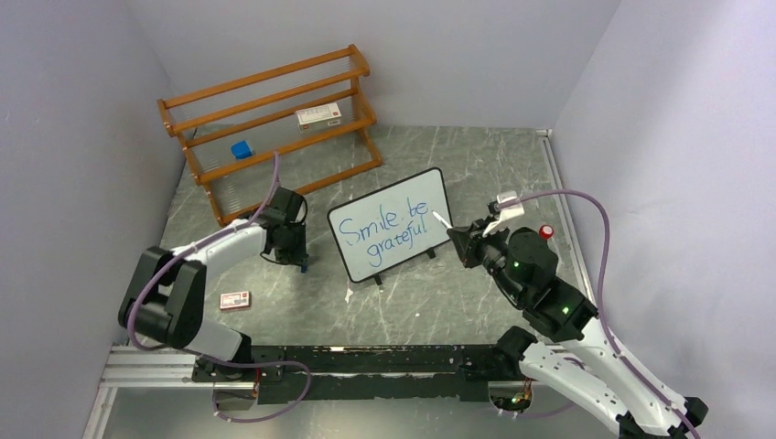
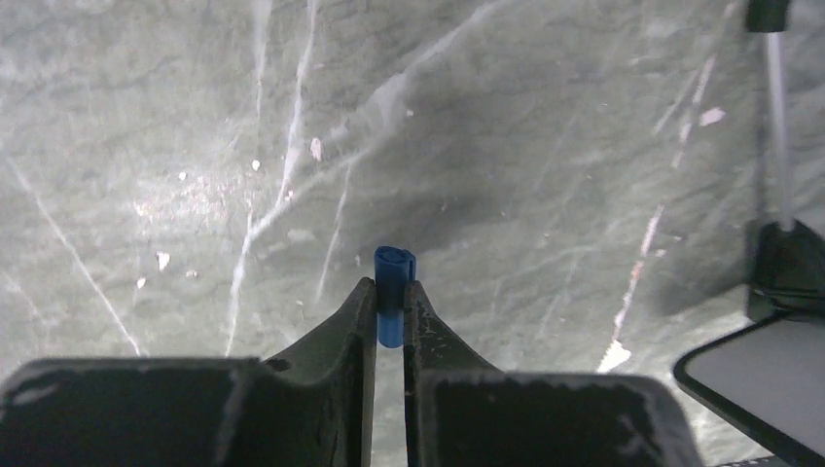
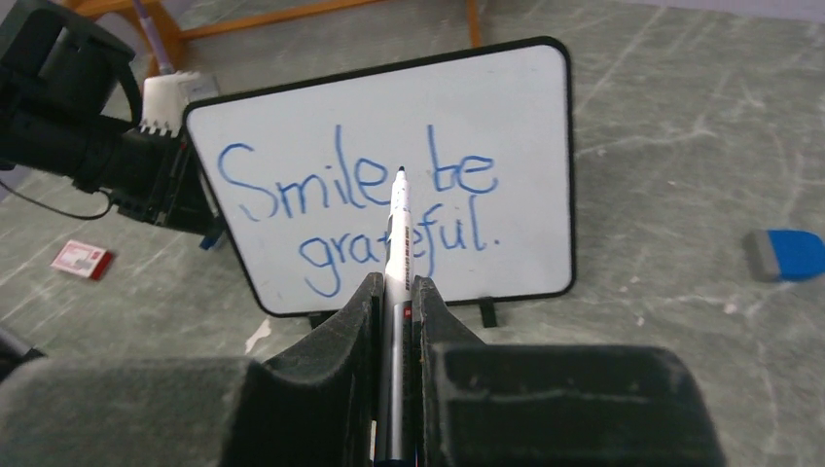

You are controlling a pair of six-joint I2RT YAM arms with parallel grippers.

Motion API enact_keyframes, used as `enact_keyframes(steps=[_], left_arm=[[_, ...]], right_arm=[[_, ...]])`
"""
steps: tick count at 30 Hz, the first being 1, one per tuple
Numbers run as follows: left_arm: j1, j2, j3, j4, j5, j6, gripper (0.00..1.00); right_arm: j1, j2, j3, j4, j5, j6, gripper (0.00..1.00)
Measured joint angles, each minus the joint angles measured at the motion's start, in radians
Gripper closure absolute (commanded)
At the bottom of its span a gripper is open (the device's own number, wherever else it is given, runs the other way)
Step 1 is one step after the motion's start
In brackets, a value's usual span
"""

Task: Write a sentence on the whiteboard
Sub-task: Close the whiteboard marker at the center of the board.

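Observation:
The whiteboard [image 1: 433,187] stands tilted on its black feet at the table's middle. The sentence [image 1: 389,229] reads "Smile be grateful." in blue, in two lines. My right gripper [image 3: 394,283] is shut on a white marker [image 3: 399,229]. The marker's dark tip points at the board between "Smile" and "be", and I cannot tell whether it touches. From above, the right gripper [image 1: 464,240] is just right of the board. My left gripper [image 2: 390,285] is shut on a small blue cap [image 2: 394,263] over the table. It sits left of the board [image 2: 754,375].
A wooden rack [image 1: 274,119] stands at the back left, holding a blue block [image 1: 241,149] and a red-and-white box [image 1: 317,115]. Another small red-and-white box [image 1: 235,300] lies near the left arm's base. A blue object [image 3: 786,253] lies right of the board.

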Motion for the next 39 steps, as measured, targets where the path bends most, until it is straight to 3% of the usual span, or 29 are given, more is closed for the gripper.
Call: enact_keyframes(steps=[15, 26, 31, 39], left_arm=[[0.001, -0.518, -0.088, 0.054, -0.051, -0.268, 0.95], [0.002, -0.782, -0.099, 0.142, -0.036, -0.518, 0.95], [0.002, -0.824, -0.126, 0.252, 0.026, -0.619, 0.95], [0.002, -0.836, -0.151, 0.447, 0.138, -0.754, 0.95]], right_arm=[[0.000, 0.091, -0.047, 0.228, -0.299, -0.016, 1.00], [0.024, 0.128, -0.119, 0.498, -0.435, 0.008, 1.00], [0.125, 0.198, -0.146, 0.627, -0.401, 0.001, 1.00], [0.399, 0.304, -0.192, 0.879, -0.185, -0.097, 1.00]])
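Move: Some 34 cm to the left of the right hand, about 5 cm farther out and 25 cm lower, is the blue marker cap, already pinched in the left fingers low over the table. From the left hand the uncapped marker, held by the right, lies about 34 cm to the right, 4 cm back and 25 cm up. The whiteboard stands about 22 cm right of the left hand, 7 cm ahead and 6 cm up; the red box lies 17 cm left of that hand and 9 cm back, at table level. Lifting the pinched cap about 28 cm almost straight up, the left hand swings its fingers from pointing down to roughly level, forward and right, drifting right late on. The right hand keeps the marker and carries it some 17 cm left towards the cap, rising slightly and finally drawing back about 6 cm, while turning some 35 degrees counter-clockwise so the tip points left. Both grips stay shut. ##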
